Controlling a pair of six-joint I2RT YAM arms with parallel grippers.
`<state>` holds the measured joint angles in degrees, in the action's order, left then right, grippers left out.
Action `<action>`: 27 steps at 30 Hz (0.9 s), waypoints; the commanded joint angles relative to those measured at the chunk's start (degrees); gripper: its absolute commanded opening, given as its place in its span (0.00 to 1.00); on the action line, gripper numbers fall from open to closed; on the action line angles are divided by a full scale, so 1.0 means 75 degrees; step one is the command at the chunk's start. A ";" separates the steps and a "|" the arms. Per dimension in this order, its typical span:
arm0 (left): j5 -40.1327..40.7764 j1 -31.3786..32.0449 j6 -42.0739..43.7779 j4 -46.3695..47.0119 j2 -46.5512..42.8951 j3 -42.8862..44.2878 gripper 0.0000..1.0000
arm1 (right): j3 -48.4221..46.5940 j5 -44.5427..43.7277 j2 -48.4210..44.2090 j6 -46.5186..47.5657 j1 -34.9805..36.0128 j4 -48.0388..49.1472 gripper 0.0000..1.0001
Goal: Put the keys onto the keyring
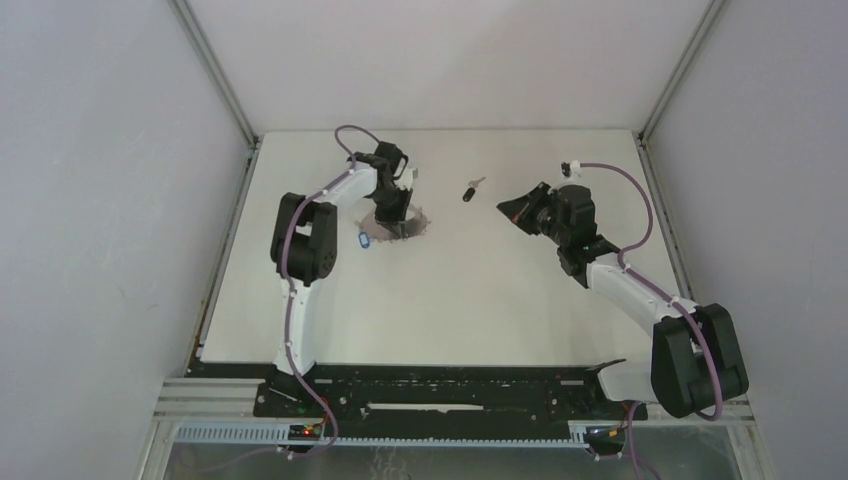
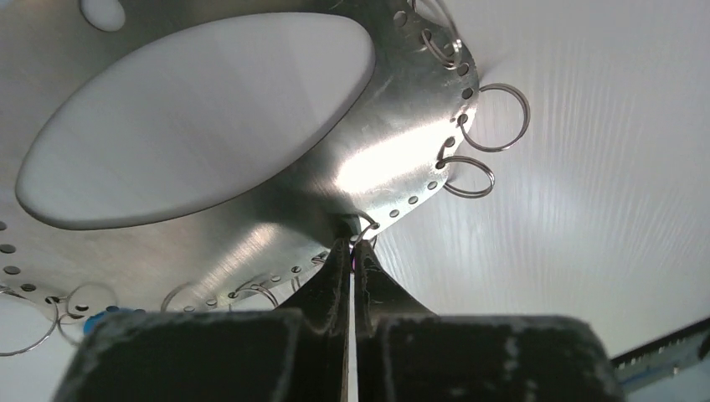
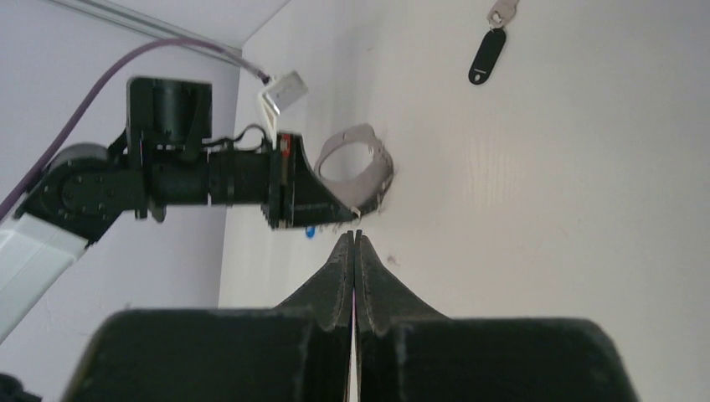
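Note:
The keyring (image 2: 360, 159) is a broad shiny metal band with holes and small wire rings (image 2: 494, 117) along its rim. It lies at the table's back left (image 1: 421, 222). My left gripper (image 2: 353, 243) is shut, pinching a small ring at the band's edge; from above it (image 1: 393, 225) stands over the keyring. The blue-headed key (image 1: 365, 240) lies just left of the keyring. The black-headed key (image 1: 470, 190) lies apart on the table, also up in the right wrist view (image 3: 487, 54). My right gripper (image 3: 354, 236) is shut and holds nothing, right of the black key (image 1: 503, 207).
White enclosure walls (image 1: 120, 200) rise on the left, back and right of the table. The left arm (image 3: 209, 180) with the keyring (image 3: 356, 163) shows across the right wrist view. A black rail (image 1: 450, 385) runs along the near edge.

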<state>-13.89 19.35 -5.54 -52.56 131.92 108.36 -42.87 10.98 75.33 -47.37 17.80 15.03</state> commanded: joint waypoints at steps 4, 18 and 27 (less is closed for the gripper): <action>-0.0360 0.0768 0.0210 0.0310 -0.1119 -0.2692 0.00 | -0.0026 -0.0164 0.0139 0.0077 -0.0120 0.0176 0.00; -0.1244 0.1287 0.0975 -0.0176 -0.2666 -0.3471 0.30 | -0.1621 -0.1041 0.2401 0.0304 0.0259 -0.0251 0.19; -0.0038 0.0619 0.1409 -0.0668 -0.4378 -0.2830 0.96 | -0.5603 -0.2585 0.5541 0.0861 0.0890 -0.2740 0.54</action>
<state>-18.81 26.94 2.59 -55.51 103.79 82.78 -75.24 2.02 112.55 -44.49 21.47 5.26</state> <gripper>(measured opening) 0.952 0.451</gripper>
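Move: The left fingers are shut on a small ring at the near edge of the metal keyring, whose middle lies about 4 cm ahead and 3 cm left; the clear table patch it is going to is some 14 cm back and 4 cm right. The blue-tagged key lies about 11 cm left and 1 cm back. For the right hand, the black-tagged key is roughly 18 cm ahead, 6 cm left and 17 cm below; the keyring is about 9 cm ahead and 28 cm left. Back towards the robot and slightly right, the left hand keeps dragging the metal keyring by its small ring, low over the table for about 15 cm, turning some 15 degrees clockwise; then it opens wide, lets go and rises. The right hand first sinks a little, then swoops forward, down and somewhat left towards the black-tagged key, tipping down and half opening, without reaching it. ##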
